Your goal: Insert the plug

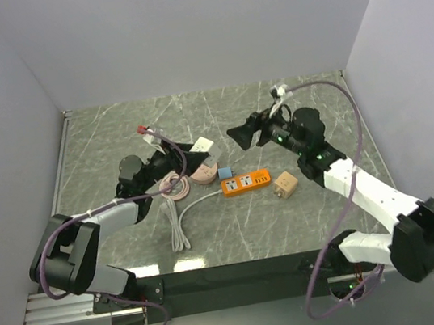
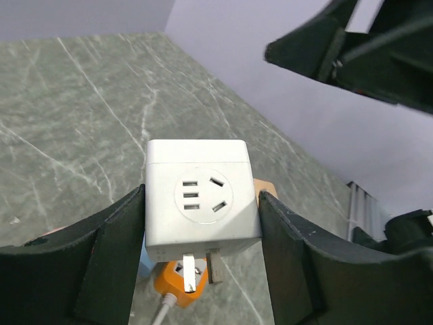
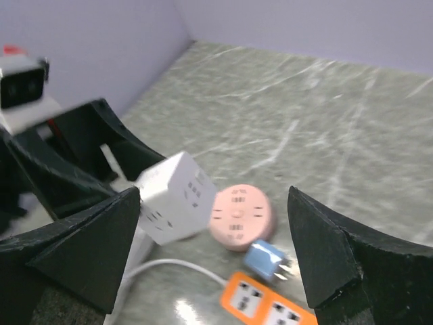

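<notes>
My left gripper [image 2: 201,203] is shut on a white cube plug [image 2: 203,162], one finger against each side of it. Its two metal prongs [image 2: 191,274] point down, hanging to the left of an orange power strip [image 2: 172,283]. From above, the cube [image 1: 201,145] is held off the table, up and left of the orange strip [image 1: 245,183]. My right gripper [image 1: 239,136] hovers just to the cube's right, open and with nothing in it. Its wrist view shows the cube [image 3: 172,196] close to its left finger, without contact.
A pink round socket [image 1: 203,173] and a small blue plug [image 1: 224,172] lie left of the orange strip. A tan cube [image 1: 286,186] sits to its right. A white cord [image 1: 178,221] and a pink coiled piece [image 1: 174,187] lie near the left arm.
</notes>
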Robot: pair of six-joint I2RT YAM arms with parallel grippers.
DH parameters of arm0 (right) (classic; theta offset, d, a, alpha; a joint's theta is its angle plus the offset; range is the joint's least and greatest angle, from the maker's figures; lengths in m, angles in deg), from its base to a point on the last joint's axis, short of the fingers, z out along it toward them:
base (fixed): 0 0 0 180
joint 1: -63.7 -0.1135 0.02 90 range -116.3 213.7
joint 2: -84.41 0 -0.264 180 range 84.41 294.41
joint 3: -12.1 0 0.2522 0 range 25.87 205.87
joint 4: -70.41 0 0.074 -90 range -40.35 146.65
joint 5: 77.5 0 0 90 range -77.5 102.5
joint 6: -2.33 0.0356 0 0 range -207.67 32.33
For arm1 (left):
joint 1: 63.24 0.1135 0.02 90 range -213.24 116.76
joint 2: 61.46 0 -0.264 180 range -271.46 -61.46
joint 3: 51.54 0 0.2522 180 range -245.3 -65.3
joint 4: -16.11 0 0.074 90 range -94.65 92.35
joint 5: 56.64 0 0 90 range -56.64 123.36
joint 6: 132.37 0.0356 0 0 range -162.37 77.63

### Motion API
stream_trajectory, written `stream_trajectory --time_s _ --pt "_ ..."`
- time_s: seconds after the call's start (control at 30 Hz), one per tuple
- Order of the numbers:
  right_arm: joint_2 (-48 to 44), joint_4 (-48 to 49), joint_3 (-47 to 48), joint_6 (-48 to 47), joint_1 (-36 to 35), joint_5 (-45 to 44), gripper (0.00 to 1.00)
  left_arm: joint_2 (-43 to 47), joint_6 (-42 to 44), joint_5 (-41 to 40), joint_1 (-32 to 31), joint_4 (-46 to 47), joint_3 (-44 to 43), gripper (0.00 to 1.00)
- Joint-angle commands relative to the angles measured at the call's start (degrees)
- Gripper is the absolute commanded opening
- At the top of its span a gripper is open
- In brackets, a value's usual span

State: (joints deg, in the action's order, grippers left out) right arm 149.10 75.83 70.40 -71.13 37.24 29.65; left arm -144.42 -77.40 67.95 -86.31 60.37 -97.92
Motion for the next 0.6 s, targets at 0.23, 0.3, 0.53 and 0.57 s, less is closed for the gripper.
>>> stream_trajectory --time_s 0.23,0.3,0.53,0.57 --pt "18.3 5.4 8.9 30.6 7.8 29.3 0.92 3.8 11.6 -4.1 -1.7 9.9 2.9 0.00" --pt "20.2 10.2 8.2 34.9 8.1 31.4 0.92 3.7 12.5 -4.0 -2.2 10.6 3.3 0.00" --pt "26.1 14.3 9.0 38.8 8.0 34.7 0.92 2.2 14.4 -2.6 -3.1 11.3 3.0 0.00" --pt "26.7 16.2 9.0 39.5 8.0 35.1 0.92 2.0 14.8 -2.2 -3.3 11.2 2.8 0.00"
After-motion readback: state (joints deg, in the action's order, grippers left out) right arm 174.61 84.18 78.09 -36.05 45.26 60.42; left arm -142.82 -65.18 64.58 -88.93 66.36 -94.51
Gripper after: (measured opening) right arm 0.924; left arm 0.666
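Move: The white plug sits between the left fingers, right at the left hand's own point. From the right hand it lies about 9 cm to the left, 1 cm back and 5 cm lower. Far below on the table, some 26 cm under the right hand, are the blue plug 4 cm ahead and 4 cm left, the pink round socket 6 cm ahead and 11 cm left, and the orange power strip level with the hand and 2 cm to the right. Swing the open right gripper down about 6 cm and left about 4 cm towards the white plug, after easing roughly 2 cm forward first. Meanwhile tip its fingers steeply down by nearly 40 degrees, turning them some 20 degrees counter-clockwise and raising the hand's left side. Keep the left grip on the plug nearly in place, rolling its forward side up about 15 degrees. ##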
